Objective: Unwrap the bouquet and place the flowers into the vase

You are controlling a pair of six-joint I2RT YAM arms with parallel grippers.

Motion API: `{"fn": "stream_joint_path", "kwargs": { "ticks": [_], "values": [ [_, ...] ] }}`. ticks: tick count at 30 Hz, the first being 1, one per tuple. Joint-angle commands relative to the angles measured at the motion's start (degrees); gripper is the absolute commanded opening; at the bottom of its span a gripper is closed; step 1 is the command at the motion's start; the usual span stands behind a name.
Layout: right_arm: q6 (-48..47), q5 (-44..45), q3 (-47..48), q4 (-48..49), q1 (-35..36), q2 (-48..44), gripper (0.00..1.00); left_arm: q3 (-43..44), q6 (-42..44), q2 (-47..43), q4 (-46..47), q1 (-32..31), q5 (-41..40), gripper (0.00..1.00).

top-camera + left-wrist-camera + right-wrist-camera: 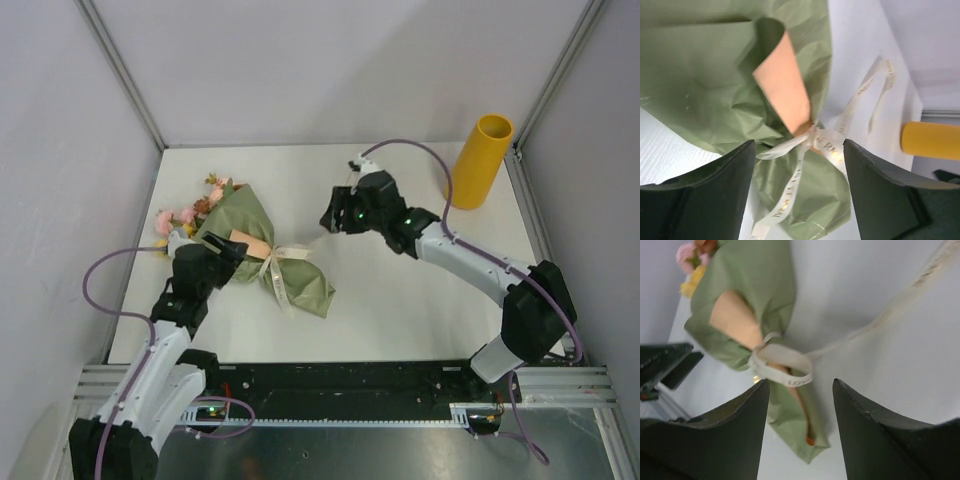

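Observation:
The bouquet [262, 250] lies on the white table, wrapped in olive-green paper with a peach inner fold. Its pink and yellow flowers [192, 212] point to the back left. A cream ribbon [280, 268] is tied around the waist, and its tails trail loose. My left gripper [234, 249] is open at the bouquet's left side. In the left wrist view the ribbon knot [812, 140] and the green paper [700, 75] lie just ahead of the open left gripper [799, 165]. My right gripper [330, 220] hovers open to the bouquet's right, holding nothing. The right wrist view shows the ribbon loop [782, 365] ahead of the right gripper [801, 395]. The mustard-yellow vase [483, 160] stands at the back right.
Grey walls with metal corner posts [120, 70] close in the table at the left, back and right. The black rail [340, 385] with the arm bases runs along the near edge. A purple cable [445, 180] loops from the right arm close to the vase.

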Motion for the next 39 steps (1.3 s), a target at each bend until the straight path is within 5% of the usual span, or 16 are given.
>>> {"fn": "stream_joint_path", "kwargs": {
  "ticks": [1,10,19,39],
  "values": [
    [4.76,-0.88,-2.32,6.74,6.48,0.03,0.58,3.89,2.94,-4.66,-6.42,1.08,-0.81,0.76],
    [9.02,-2.98,-2.54,16.22,14.64,9.09,0.53,5.55,3.83,-11.87,-17.72,2.85,-7.48,0.76],
    [11.18,-2.75,-2.16,21.34,16.55,16.67,0.48,4.06,4.01,-7.76,-20.43,4.18,-6.63,0.77],
    [12.05,-3.04,1.22,21.57,16.92,24.77,0.38,-1.41,-0.65,5.83,-4.62,4.44,-3.18,0.8]
  ]
}}
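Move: The ribbon knot on the bouquet lies about 6 cm back, 17 cm left and 16 cm below the right hand. The wrap's tail is roughly 6 cm nearer and 7 cm right of the knot; the peach band is about 4 cm farther out and 5 cm left of it. For the left hand, the wrap's near edge is almost directly below, some 9 cm down, with the knot about 5 cm ahead and 7 cm right of the hand. The ribbon knot is what the right hand comes back to: it sweeps left about 14 cm and back about 8, then mostly sinks some 14 cm to the ribbon strips just short of the knot, swinging counter-clockwise, tipping down and closing partway. The left hand, still wide open, rises slightly and draws back-left, then drops towards the wrap's near edge, tipping down about 15 degrees. ##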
